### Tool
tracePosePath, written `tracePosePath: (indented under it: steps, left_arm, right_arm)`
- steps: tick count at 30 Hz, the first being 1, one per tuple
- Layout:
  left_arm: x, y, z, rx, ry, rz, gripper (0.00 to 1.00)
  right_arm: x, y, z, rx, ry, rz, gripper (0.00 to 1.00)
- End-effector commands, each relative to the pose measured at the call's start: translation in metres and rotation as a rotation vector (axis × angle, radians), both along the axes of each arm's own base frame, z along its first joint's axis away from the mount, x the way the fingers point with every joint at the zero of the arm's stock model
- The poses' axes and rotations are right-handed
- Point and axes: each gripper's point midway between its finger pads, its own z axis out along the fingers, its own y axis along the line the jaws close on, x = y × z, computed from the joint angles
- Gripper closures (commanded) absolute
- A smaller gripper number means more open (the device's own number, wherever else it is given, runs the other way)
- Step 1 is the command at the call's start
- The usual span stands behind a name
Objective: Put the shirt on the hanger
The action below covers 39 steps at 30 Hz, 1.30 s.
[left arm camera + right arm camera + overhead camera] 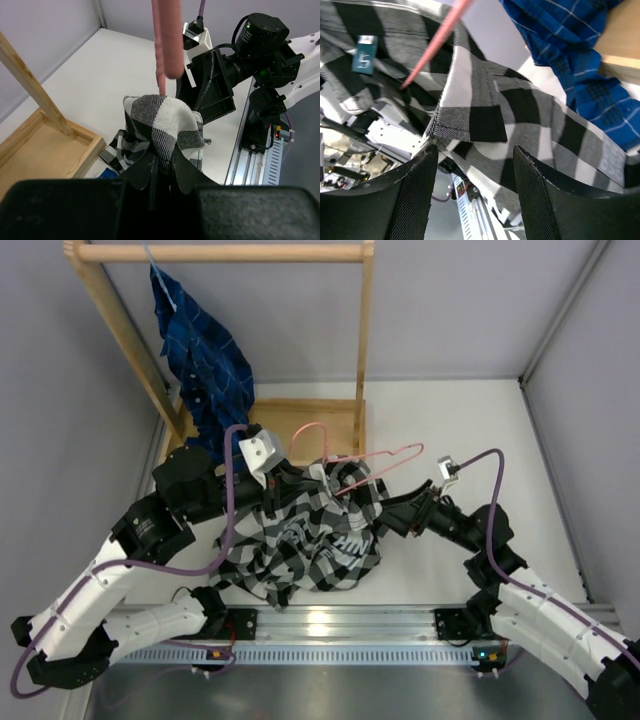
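The black-and-white checked shirt (pixel 310 535) hangs above the table between the two arms. My left gripper (pixel 290 480) is shut on a raised fold of the shirt (pixel 165 122), pinched at the jaws (pixel 166 165). The pink hanger (pixel 372 458) runs from its hook at the shirt's far side to the right, with one end inside the fabric; its rod (pixel 166 40) stands just above the held fold. My right gripper (pixel 378 512) is at the shirt's right edge, its fingers (pixel 415 195) apart, with checked cloth (pixel 485 115) between and beyond the tips (pixel 475 150). The hanger (pixel 437 42) crosses above.
A wooden rack (pixel 225 252) stands at the back left with a dark blue plaid shirt (pixel 205 360) hanging from it over its wooden base (pixel 300 420). A metal rail (pixel 330 625) runs along the near edge. Walls close in left and right.
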Motion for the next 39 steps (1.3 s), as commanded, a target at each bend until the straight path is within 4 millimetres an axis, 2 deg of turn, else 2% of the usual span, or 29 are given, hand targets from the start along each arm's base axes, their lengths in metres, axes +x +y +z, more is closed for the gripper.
tracePosePath:
  steps: [1,4,5,6,9,10,12,15,19,22,29,30,33,34,39]
  left_arm:
    - [0.006,0.002,0.029,-0.107,-0.066,0.038,1.0]
    - [0.016,0.005,0.028,-0.104,-0.065,0.098,1.0]
    - [0.019,0.006,0.028,-0.106,-0.065,0.116,1.0]
    - [0.021,0.006,0.029,-0.123,-0.039,0.131,1.0]
    - [0.028,0.008,0.03,-0.153,-0.024,0.173,1.0]
    - [0.029,0.008,0.032,-0.165,-0.021,0.182,1.0]
    - [0.031,0.006,0.031,-0.187,-0.003,0.188,1.0]
    - [0.028,-0.001,0.03,-0.196,0.014,0.153,1.0]
    - [0.029,-0.01,0.026,-0.201,0.027,0.129,1.0]
    - [0.031,-0.013,0.024,-0.197,0.034,0.124,1.0]
    - [0.037,-0.02,0.013,-0.178,0.047,0.127,1.0]
    - [0.036,-0.021,0.013,-0.176,0.048,0.121,1.0]
    - [0.032,-0.024,0.012,-0.18,0.054,0.093,1.0]
    - [0.031,-0.024,0.013,-0.184,0.053,0.088,1.0]
    - [0.027,-0.021,0.012,-0.186,0.044,0.08,1.0]
  right_arm:
    - [-0.009,0.004,0.043,0.094,-0.132,0.041,0.4]
    - [-0.01,0.001,0.037,0.068,-0.121,0.018,0.42]
    - [-0.002,-0.005,0.034,0.062,-0.114,-0.043,0.43]
    - [-0.004,-0.012,0.04,0.078,-0.133,-0.076,0.44]
    - [0.001,-0.024,0.036,0.099,-0.117,-0.152,0.48]
    - [-0.002,-0.029,0.041,0.12,-0.128,-0.167,0.48]
    - [0.003,-0.036,0.036,0.148,-0.085,-0.215,0.46]
    - [0.003,-0.029,0.025,0.133,-0.043,-0.183,0.48]
    - [0.004,-0.019,0.021,0.115,-0.012,-0.138,0.49]
    - [0.001,-0.012,0.025,0.121,-0.024,-0.105,0.53]
    - [0.002,0.002,0.028,0.11,-0.038,-0.066,0.54]
    - [0.005,0.003,0.025,0.102,-0.03,-0.073,0.55]
    - [0.018,0.0,0.022,0.089,-0.027,-0.138,0.65]
    - [0.023,-0.001,0.024,0.083,-0.033,-0.163,0.72]
    - [0.055,-0.012,0.021,0.045,-0.016,-0.329,0.77]
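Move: From the right hand, whose fingers stand half open, the loose edge of the black-and-white shirt's neck opening lies just off the tips, some 2 cm ahead and 3 cm to the left, about level. The hanger's free end sticks out about 6 cm ahead, 8 cm to the right and 13 cm above. The left hand already pinches the shirt over the hanger; from it that edge lies about 4 cm ahead, 8 cm to the right and 13 cm below. Around the loose edge of the shirt's neck opening, the right fingers close from just over half open to about a quarter. That hand first rises about 4 cm and swings right, then sinks some 6 cm and comes back left, finally reaching about 3 cm forward with a clockwise turn. The left hand keeps its pinch, easing forward, then right and down. ##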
